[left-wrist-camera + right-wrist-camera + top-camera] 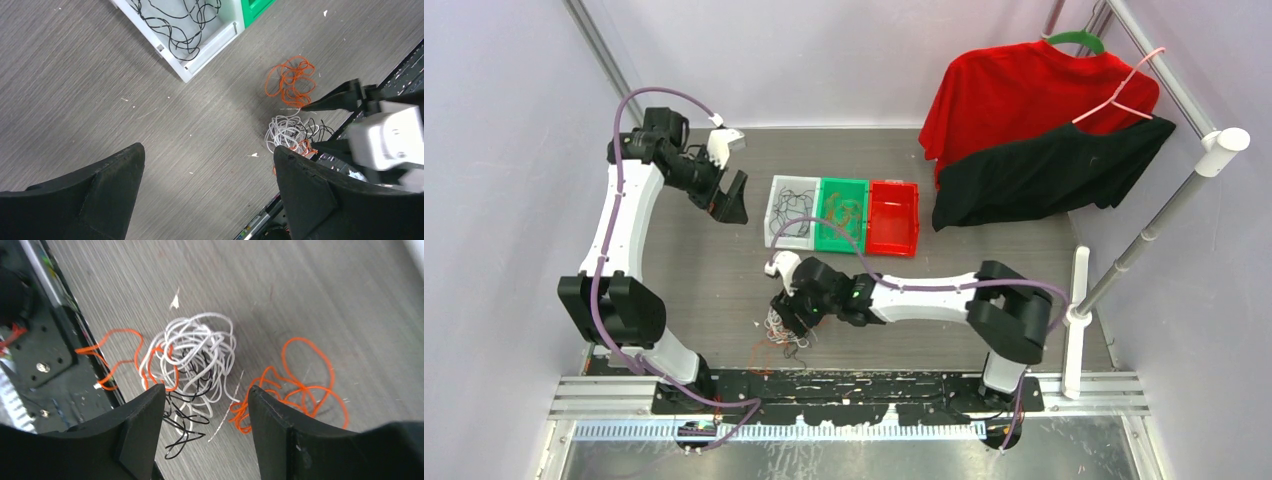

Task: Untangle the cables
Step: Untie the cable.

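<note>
A tangle of cables lies near the table's front edge: a white bundle, black loops under it, and an orange strand trailing onto the black rail. Loose orange loops lie just beside the tangle. My right gripper hovers low over this heap, open, with nothing held between its fingers. My left gripper hangs open above bare table next to the white bin, far from the heap. Its wrist view shows the white bundle and orange loops ahead.
Three bins stand in a row mid-table: a white one with black cables, a green one with orange cables, a red one. A red shirt and black garment hang at back right. A black rail edges the front.
</note>
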Robot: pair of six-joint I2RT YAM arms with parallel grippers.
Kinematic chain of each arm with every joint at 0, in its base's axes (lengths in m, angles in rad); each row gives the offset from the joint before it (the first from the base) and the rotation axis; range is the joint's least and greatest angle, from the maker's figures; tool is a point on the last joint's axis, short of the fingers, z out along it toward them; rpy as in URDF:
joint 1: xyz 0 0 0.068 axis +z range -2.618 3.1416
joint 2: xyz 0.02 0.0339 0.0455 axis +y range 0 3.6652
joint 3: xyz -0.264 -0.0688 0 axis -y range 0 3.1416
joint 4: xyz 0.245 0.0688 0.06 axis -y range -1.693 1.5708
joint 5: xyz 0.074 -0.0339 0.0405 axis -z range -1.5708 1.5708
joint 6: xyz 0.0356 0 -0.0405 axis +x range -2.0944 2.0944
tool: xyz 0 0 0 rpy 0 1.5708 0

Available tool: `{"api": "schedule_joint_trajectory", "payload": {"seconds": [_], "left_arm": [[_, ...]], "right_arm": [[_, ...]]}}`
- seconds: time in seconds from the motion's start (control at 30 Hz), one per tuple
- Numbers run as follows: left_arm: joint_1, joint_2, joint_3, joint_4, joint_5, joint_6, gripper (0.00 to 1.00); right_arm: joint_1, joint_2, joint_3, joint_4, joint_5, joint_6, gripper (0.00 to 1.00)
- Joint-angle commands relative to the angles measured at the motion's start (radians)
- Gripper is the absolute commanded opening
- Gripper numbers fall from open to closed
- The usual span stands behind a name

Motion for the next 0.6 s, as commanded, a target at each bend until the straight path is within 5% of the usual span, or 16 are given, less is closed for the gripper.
{"api": "schedule_joint_trajectory", "payload": {"seconds": [0.0, 0.07, 0.27, 0.57], "left_arm": [[0.002, -0.056, 0.021, 0.03, 0.016, -0.009, 1.0], [0.003, -0.065, 0.019, 0.026, 0.02, 0.0, 1.0], [0.003, -0.088, 0.001, 0.009, 0.041, 0.038, 1.0], [0.004, -0.096, -0.025, 0.013, 0.047, 0.053, 0.98]], "right_arm": [[0.012, 0.098, 0.096, 0.007, -0.049, -0.029, 0.66], [0.005, 0.151, 0.13, -0.006, -0.058, -0.002, 0.63], [-0.091, 0.209, 0.131, 0.028, 0.149, 0.168, 0.29], [-0.141, 0.075, -0.014, 0.123, 0.371, 0.252, 0.29]]}}
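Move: The white cable bundle lies about 7 cm below the right hand, 3 cm to its left and level with it in reach. Its neighbours, placed from that hand: the orange cable 5 cm ahead and 4 cm right, black strands 6 cm back and straight in line, and the green bin some 23 cm ahead and 9 cm right. From the left hand the bundle is about 14 cm back, 12 cm right and 21 cm below. The right hand sinks about 6 cm onto the white cable bundle, edging slightly left, and its half-open fingers close until they pinch the strands near the bundle's right side. Staying low, it then drags the bundle forward some 9 cm and right about 6 cm across the table towards the green bin, the wrist swinging roughly 30 degrees clockwise. ##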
